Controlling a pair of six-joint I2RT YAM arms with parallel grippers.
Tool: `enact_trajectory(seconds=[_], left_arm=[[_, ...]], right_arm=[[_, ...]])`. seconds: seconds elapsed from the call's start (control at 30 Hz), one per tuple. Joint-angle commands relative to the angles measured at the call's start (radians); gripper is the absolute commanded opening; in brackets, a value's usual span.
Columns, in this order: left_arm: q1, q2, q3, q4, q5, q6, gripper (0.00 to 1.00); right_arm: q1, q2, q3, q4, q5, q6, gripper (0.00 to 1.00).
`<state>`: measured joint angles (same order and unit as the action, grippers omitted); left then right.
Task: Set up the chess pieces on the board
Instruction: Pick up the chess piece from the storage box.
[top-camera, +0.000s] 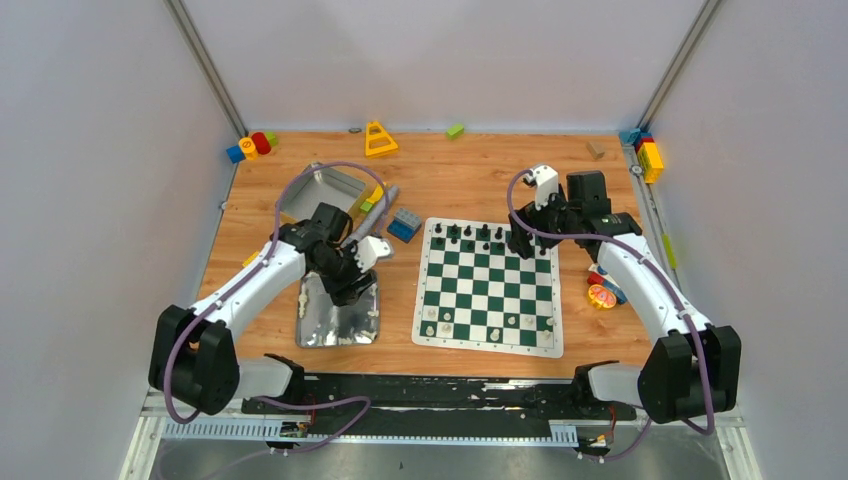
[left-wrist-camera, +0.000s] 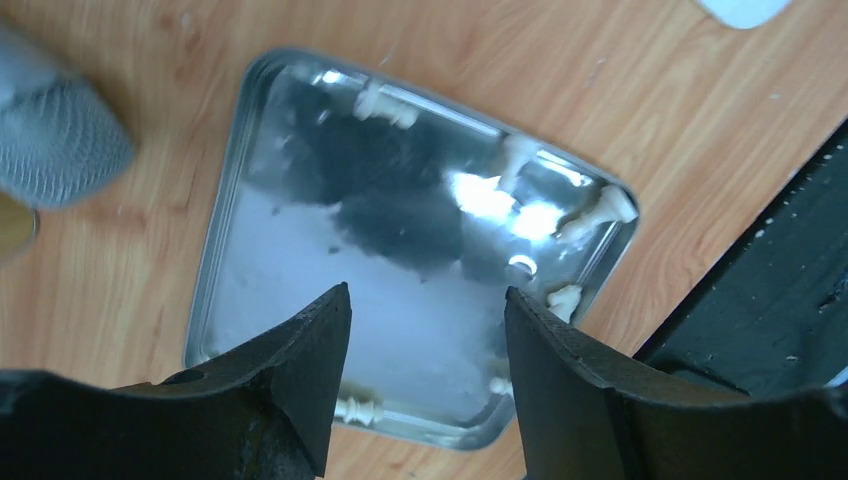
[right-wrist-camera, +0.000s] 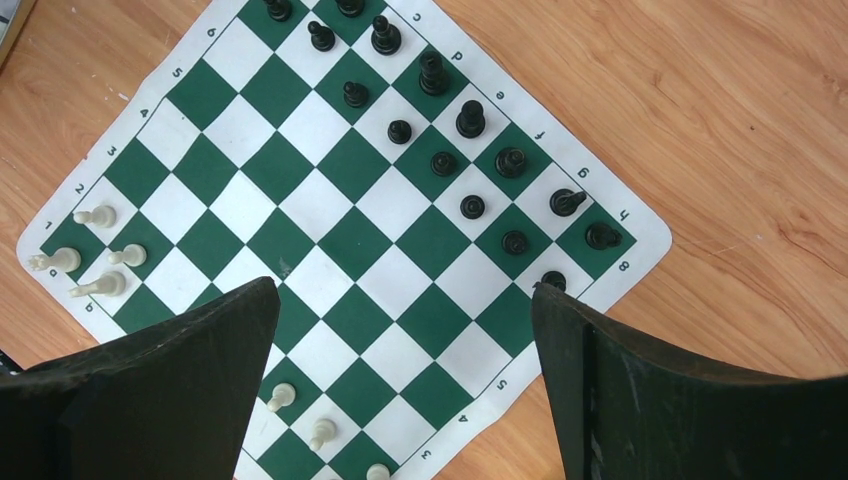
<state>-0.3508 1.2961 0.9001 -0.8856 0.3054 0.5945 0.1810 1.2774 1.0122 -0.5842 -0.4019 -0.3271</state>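
The green and white board (top-camera: 488, 285) lies right of centre on the wooden table. Black chess pieces (top-camera: 470, 236) stand in its far rows and a few cream-white pieces (top-camera: 445, 322) in its near rows. More white pieces (left-wrist-camera: 600, 210) lie on their sides in a silver tray (left-wrist-camera: 250, 260). My left gripper (left-wrist-camera: 425, 295) hangs open above this tray with nothing between its fingers. My right gripper (right-wrist-camera: 405, 290) is open and empty above the board (right-wrist-camera: 350, 165), over its far right part, with black pieces (right-wrist-camera: 470, 118) and white pieces (right-wrist-camera: 100, 215) below it.
A second silver pan (top-camera: 325, 190) sits behind the left arm, with a blue-grey block (top-camera: 404, 225) beside it. Coloured blocks (top-camera: 250, 145), a yellow triangle (top-camera: 379, 140) and more blocks (top-camera: 650, 155) line the back. A red and yellow toy (top-camera: 602, 295) lies right of the board.
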Motion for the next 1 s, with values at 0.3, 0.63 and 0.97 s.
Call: enact_trajectory(seconds=[0.3, 0.63, 0.97], left_arm=[[-0.220, 0.076, -0.047, 0.130, 0.017, 0.181, 0.55], [-0.248, 0.130, -0.087, 0.212, -0.009, 0.174, 0.48], [-0.262, 0.156, -0.100, 0.215, -0.004, 0.163, 0.39]], right_arm=[[0.003, 0.008, 0.001, 0.029, 0.012, -0.015, 0.99], [0.002, 0.018, 0.002, 0.026, 0.007, -0.016, 0.98], [0.002, 0.029, 0.004, 0.020, 0.008, -0.017, 0.98]])
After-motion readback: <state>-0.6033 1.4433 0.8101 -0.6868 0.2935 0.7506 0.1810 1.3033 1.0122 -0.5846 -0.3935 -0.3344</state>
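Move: The left hand is aimed at a white chess piece lying against the right edge of the metal tray, about 6 cm to its right, 3 cm back and 7 cm below. At the same level, one white piece lies about 5 cm farther out than that piece, and another about 4 cm nearer the base in the tray corner. From the right hand the aimed-at piece is roughly 29 cm left, 14 cm back and 14 cm below. The left hand swings about 5 cm right, then sinks 5 cm towards the white piece, turning clockwise, fingers partly closing. ##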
